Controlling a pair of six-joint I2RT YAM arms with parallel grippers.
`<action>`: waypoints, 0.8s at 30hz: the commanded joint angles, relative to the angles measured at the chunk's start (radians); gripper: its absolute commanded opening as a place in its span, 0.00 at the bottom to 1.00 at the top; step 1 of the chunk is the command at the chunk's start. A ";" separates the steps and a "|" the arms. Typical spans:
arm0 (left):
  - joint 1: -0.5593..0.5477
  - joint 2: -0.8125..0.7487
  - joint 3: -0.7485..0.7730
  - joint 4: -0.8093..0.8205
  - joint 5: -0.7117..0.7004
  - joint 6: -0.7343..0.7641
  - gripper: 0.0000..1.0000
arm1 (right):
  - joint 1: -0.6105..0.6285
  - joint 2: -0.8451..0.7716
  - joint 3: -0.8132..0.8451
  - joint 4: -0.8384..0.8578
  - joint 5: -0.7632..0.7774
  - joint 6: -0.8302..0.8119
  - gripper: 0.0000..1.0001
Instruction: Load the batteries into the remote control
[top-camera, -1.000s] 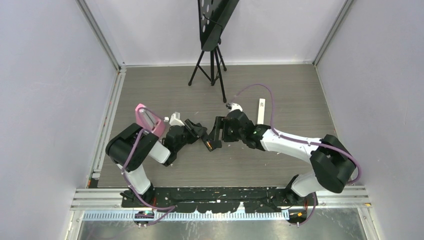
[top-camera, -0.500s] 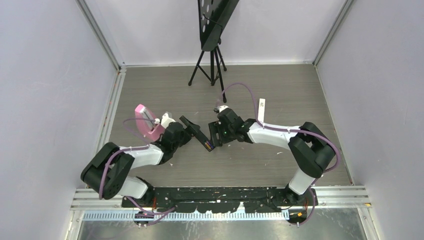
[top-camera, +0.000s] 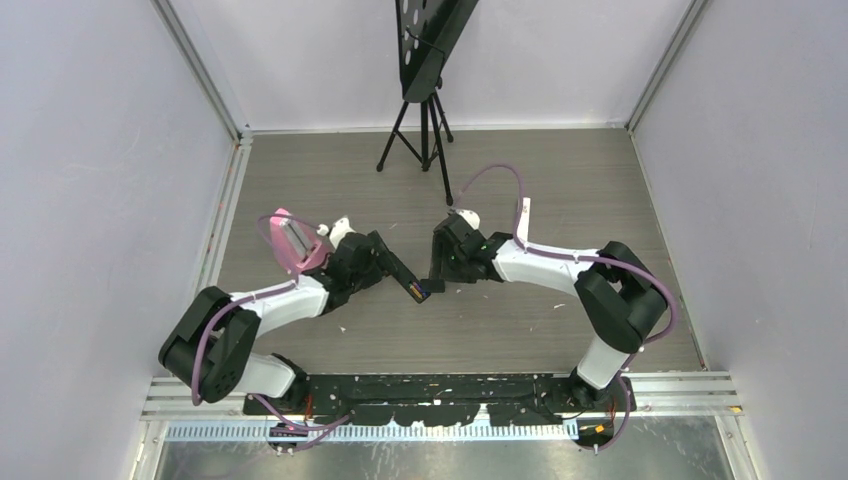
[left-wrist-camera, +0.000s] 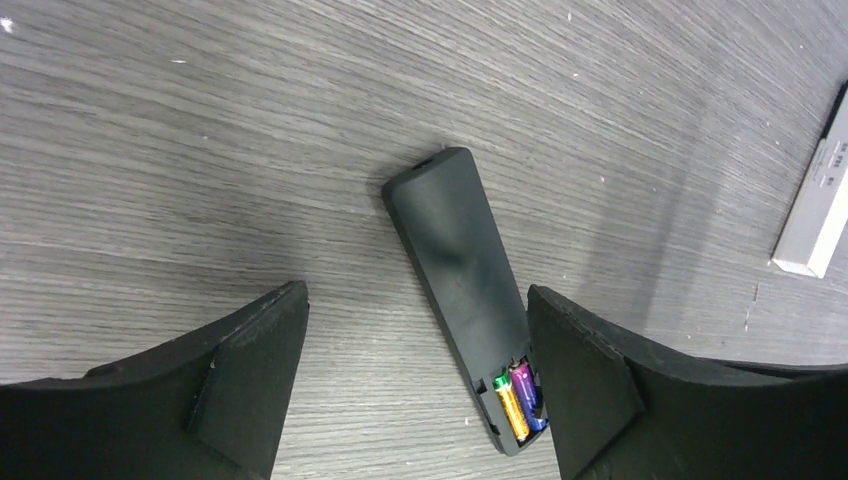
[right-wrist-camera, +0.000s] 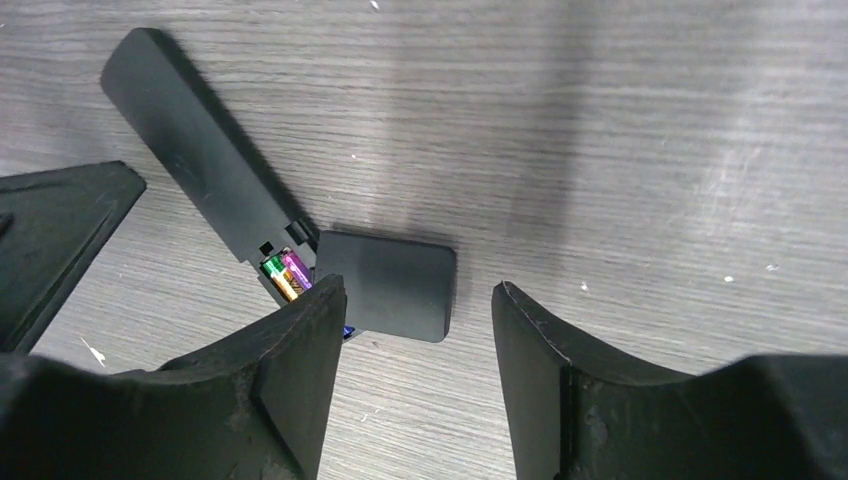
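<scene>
The black remote control (left-wrist-camera: 452, 255) lies back-up on the wooden floor, its battery bay open at the near end. An orange-yellow battery (left-wrist-camera: 509, 406) and a purple battery (left-wrist-camera: 525, 384) sit side by side in that bay (right-wrist-camera: 285, 272). My left gripper (left-wrist-camera: 415, 300) is open over the remote and holds nothing; its right finger (left-wrist-camera: 585, 385) stands just beside the bay. The loose black cover (right-wrist-camera: 388, 285) lies flat next to the bay. My right gripper (right-wrist-camera: 418, 292) is open just short of the cover, empty. In the top view both grippers (top-camera: 390, 265) (top-camera: 440, 268) flank the remote (top-camera: 412, 286).
A white remote (top-camera: 524, 221) lies to the right, also seen at the edge of the left wrist view as a white bar (left-wrist-camera: 815, 215). A pink object (top-camera: 295, 243) sits by the left arm. A black tripod stand (top-camera: 425, 120) is at the back.
The left gripper has opened and drawn back, leaving the remote on the floor. The right gripper shifted slightly back and narrowed a little.
</scene>
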 joint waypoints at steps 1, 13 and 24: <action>-0.001 0.015 0.032 -0.034 0.058 0.038 0.81 | 0.000 -0.006 -0.061 0.090 -0.003 0.152 0.58; 0.003 0.111 0.030 0.012 0.152 -0.020 0.67 | 0.002 -0.001 -0.167 0.221 -0.070 0.342 0.50; 0.003 0.142 -0.007 0.044 0.172 -0.047 0.49 | 0.092 -0.011 -0.177 0.248 -0.027 0.420 0.35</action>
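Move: For the right hand, the battery cover lies about 2 cm to its left and 3 cm below, level with it fore and aft. The remote's open battery end is some 5 cm left and 1 cm back, and the remote's middle 8 cm left and 4 cm ahead. From the left hand, the remote's middle is about 2 cm to the right, 3 cm below. The cover lies 8 cm right and 2 cm back of the left hand. Down and back by about 2 cm, then left some 3 cm, the right hand comes down at the cover's right end and pushes the cover towards the remote's battery end, fingers closing partway, wrist rolling its left side up and turning clockwise about 15 degrees. The left hand slides 3 cm right over the remote, sinking 1 cm and narrowing its open fingers around the remote. ##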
